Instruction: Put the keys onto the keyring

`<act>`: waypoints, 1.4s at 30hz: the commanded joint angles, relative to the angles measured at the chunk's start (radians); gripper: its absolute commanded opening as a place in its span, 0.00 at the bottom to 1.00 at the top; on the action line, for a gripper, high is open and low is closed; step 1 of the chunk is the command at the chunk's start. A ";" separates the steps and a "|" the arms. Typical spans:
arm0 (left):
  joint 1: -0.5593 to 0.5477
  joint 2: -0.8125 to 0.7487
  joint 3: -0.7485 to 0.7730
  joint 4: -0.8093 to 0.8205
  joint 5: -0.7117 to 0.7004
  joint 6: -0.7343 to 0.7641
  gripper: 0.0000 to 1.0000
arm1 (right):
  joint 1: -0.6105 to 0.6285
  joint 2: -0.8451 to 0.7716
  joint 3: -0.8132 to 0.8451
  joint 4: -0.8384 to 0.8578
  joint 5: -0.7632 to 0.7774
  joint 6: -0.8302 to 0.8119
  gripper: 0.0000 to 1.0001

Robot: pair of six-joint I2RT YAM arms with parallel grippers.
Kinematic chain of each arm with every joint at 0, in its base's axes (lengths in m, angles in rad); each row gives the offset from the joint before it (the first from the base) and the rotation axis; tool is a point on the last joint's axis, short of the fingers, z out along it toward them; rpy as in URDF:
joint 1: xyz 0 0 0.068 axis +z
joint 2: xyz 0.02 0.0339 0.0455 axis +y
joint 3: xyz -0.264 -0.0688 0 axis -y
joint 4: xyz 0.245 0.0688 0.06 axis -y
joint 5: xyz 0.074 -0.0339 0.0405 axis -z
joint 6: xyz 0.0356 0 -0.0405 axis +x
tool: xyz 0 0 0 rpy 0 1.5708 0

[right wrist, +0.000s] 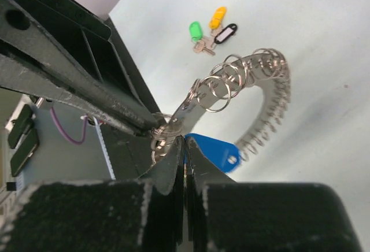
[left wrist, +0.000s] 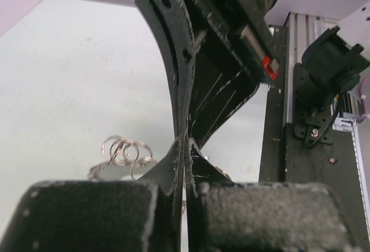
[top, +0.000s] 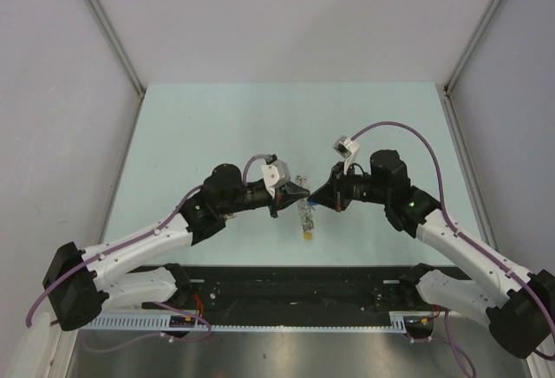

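Note:
The keyring (right wrist: pixel 261 84), a wide silver band fringed with small split rings, hangs above the table between both arms. My left gripper (left wrist: pixel 185 143) is shut on one end of it, and a few of its rings (left wrist: pixel 124 150) show to the left of the tips. My right gripper (right wrist: pixel 185 140) is shut on a key with a blue tag (right wrist: pixel 215 151), pressed against the keyring's clamped end. In the top view the two grippers meet tip to tip, left gripper (top: pixel 300 194) and right gripper (top: pixel 319 198). More keys with green (right wrist: pixel 196 30), yellow (right wrist: pixel 218 16) and black tags lie on the table.
The pale green table (top: pixel 208 135) is walled by white panels on three sides. A black base plate (top: pixel 295 283) with cables runs along the near edge. The loose keys (top: pixel 307 232) lie to the left of the hanging keyring, under my left arm.

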 commanded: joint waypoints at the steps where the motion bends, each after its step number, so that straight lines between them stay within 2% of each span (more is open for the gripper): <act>1: -0.017 -0.008 -0.004 0.204 0.029 -0.041 0.00 | -0.006 0.022 -0.018 0.109 -0.049 0.037 0.00; 5: -0.017 -0.032 -0.023 0.159 -0.001 -0.036 0.00 | -0.029 0.008 -0.009 0.123 -0.054 -0.016 0.00; 7: -0.017 -0.066 -0.036 0.112 -0.038 -0.018 0.02 | -0.038 0.013 0.028 0.062 -0.042 -0.058 0.00; 11: -0.010 -0.104 -0.048 -0.009 -0.061 0.031 0.27 | -0.040 0.031 0.083 -0.047 -0.023 -0.187 0.00; 16: 0.007 -0.084 -0.019 -0.167 -0.014 0.109 0.43 | -0.037 0.065 0.144 -0.167 -0.014 -0.311 0.00; 19: 0.009 -0.038 0.036 -0.264 0.008 0.140 0.44 | -0.038 0.077 0.158 -0.201 0.001 -0.363 0.00; 22: 0.009 0.012 0.061 -0.289 0.028 0.134 0.45 | -0.038 0.080 0.161 -0.205 0.018 -0.363 0.00; 30: 0.006 0.080 0.056 -0.189 -0.011 0.004 0.47 | -0.025 0.082 0.163 -0.208 0.050 -0.366 0.00; 42: 0.004 0.176 0.093 -0.073 -0.018 -0.036 0.45 | 0.011 0.091 0.163 -0.218 0.063 -0.382 0.00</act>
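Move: The left hand, shut at the upper rings of the hanging keyring, has the keyring's middle about 2 cm ahead and some 5 cm below; the blue tag is 1 cm back, 2 cm right and 2 cm below it, and the loose keys lie on the table about 20 cm left, roughly level with it and 20 cm lower. The right hand is shut just above the blue tag, which sits 1 cm ahead, 1 cm left and 2 cm below; from that hand the keyring's middle is 2 cm ahead, 3 cm left and 4 cm below. The left hand lifts about 2 cm off the upper rings, then opens to nearly half its width, lets go and sinks some 9 cm beside the hanging keyring, tipping its fingertips down by about 15 degrees from where they began and easing forward and right at the end, with the keyring just ahead of the open tips. The right hand keeps its pinch above the blue tag and carries it down about 3 cm, some 2 cm to the right and slightly forward, tipping its fingers further down. ##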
